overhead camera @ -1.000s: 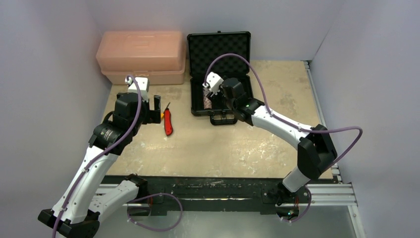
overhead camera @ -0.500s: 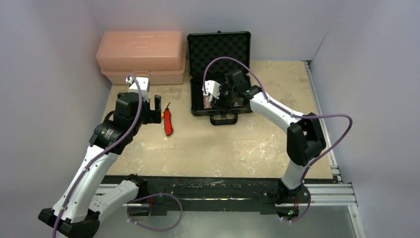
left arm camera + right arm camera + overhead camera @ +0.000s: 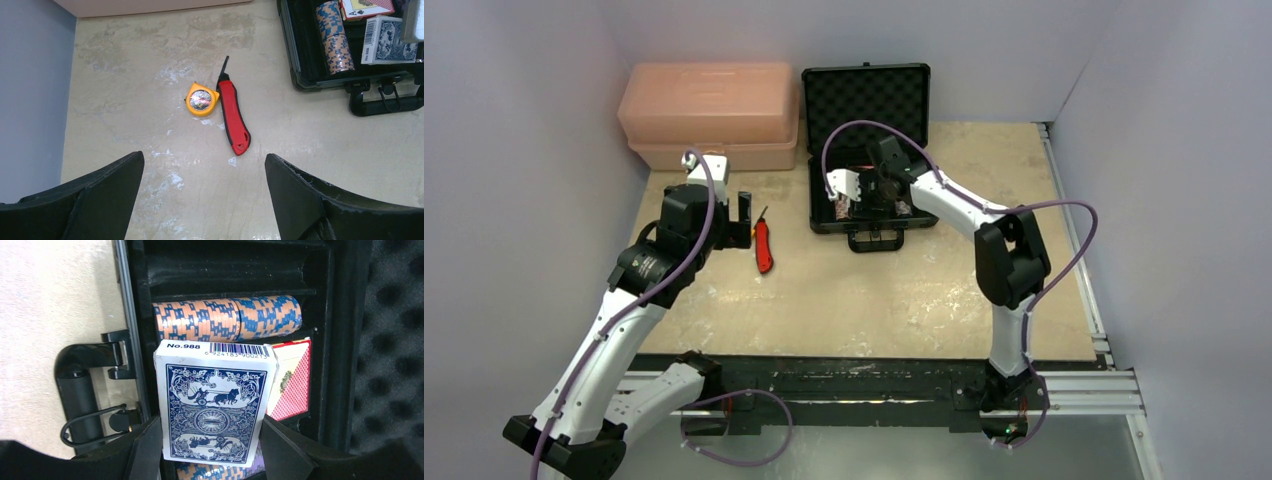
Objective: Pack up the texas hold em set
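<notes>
The black briefcase [image 3: 865, 100] lies open at the back of the table, its foam lid up against the wall. A row of orange-and-blue striped chips [image 3: 225, 319] fills one slot, and the red card deck [image 3: 292, 382] lies in the tray beside it. My right gripper [image 3: 212, 440] is shut on the blue card deck [image 3: 215, 405], which hangs just over the tray next to the red deck. My left gripper [image 3: 204, 185] hovers open and holds nothing, above bare table near the red utility knife [image 3: 234, 117].
A pink toolbox [image 3: 709, 110] stands at the back left, beside the case. An orange tape measure [image 3: 201, 99] lies against the knife. The case's handle [image 3: 80, 390] juts toward me. Walls close in the left, back and right sides.
My right arm has swung its elbow inward and lowered the blue deck toward the case tray. The left arm has hardly moved.
</notes>
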Controlling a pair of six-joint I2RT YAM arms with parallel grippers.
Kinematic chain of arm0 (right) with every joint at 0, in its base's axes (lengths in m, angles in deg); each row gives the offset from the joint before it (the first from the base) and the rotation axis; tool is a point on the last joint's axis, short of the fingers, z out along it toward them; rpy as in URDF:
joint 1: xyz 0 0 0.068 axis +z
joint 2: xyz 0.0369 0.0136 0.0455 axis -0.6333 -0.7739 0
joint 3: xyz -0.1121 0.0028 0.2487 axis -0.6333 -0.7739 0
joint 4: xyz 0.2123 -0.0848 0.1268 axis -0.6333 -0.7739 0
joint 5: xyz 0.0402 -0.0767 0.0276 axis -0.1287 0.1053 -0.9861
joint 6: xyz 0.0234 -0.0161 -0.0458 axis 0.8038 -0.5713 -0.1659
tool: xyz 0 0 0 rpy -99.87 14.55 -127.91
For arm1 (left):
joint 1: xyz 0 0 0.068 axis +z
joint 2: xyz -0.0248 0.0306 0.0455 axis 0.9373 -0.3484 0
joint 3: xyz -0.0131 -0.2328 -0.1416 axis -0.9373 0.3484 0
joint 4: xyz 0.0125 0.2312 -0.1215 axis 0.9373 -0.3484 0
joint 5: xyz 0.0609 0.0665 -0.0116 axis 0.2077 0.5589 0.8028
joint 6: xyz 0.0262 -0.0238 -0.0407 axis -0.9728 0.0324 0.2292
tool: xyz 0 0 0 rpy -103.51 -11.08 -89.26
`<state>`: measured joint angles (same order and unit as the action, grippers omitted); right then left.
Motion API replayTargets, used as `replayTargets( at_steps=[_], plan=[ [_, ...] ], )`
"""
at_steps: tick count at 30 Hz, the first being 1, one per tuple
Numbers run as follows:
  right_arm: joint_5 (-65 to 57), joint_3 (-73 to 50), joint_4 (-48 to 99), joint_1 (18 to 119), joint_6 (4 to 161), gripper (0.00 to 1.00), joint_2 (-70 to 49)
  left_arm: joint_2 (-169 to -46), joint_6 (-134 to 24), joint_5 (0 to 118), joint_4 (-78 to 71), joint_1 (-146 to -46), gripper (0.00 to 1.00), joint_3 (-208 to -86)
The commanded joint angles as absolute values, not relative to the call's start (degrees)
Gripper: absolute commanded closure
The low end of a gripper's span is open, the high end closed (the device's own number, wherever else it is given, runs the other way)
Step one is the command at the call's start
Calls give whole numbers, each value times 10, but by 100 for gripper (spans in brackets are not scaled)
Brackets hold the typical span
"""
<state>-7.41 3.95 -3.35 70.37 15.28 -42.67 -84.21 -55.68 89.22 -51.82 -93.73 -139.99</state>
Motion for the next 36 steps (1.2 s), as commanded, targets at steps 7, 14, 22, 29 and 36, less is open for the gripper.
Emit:
replayTargets(
  at_steps=[7,14,22,29,36],
  plan=[
    [-32,84,-42,693,106,100,-452,-846,-565,890,-499,-933,9,-1400],
    [-13,93,-42,691,102,100,-480,-846,-565,887,-499,-933,9,-1400],
    [14,116,-68,691,104,100,-510,-842,-565,887,-499,-933,9,-1401],
    [19,98,-53,692,99,25,-495,-840,-566,887,-499,-933,9,-1401],
    [7,96,-49,694,116,3,-469,-839,-566,887,-498,-933,9,-1401]
  ],
)
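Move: The free slot for the blue card pack, which the right hand already holds over the case, lies about 3 cm ahead, 2 cm to the right and 5 cm below. At slot level, the orange chip stack is some 5 cm ahead and 5 cm left, the purple chip stack about 6 cm ahead and 9 cm right. The red card pack sits about 7 cm beyond the slot. From the left hand the slot is roughly 20 cm ahead, 33 cm right and 21 cm below. The blue card pack is lowered by the right hand into the free slot between the two chip rows, going down some 5 cm while moving about 3 cm forward and slightly less to the right. The wrist turns about 10 degrees, bringing the fingers nearer to straight down; once low, the hand stops, opens its fingers and lets go, just starting to rise. ##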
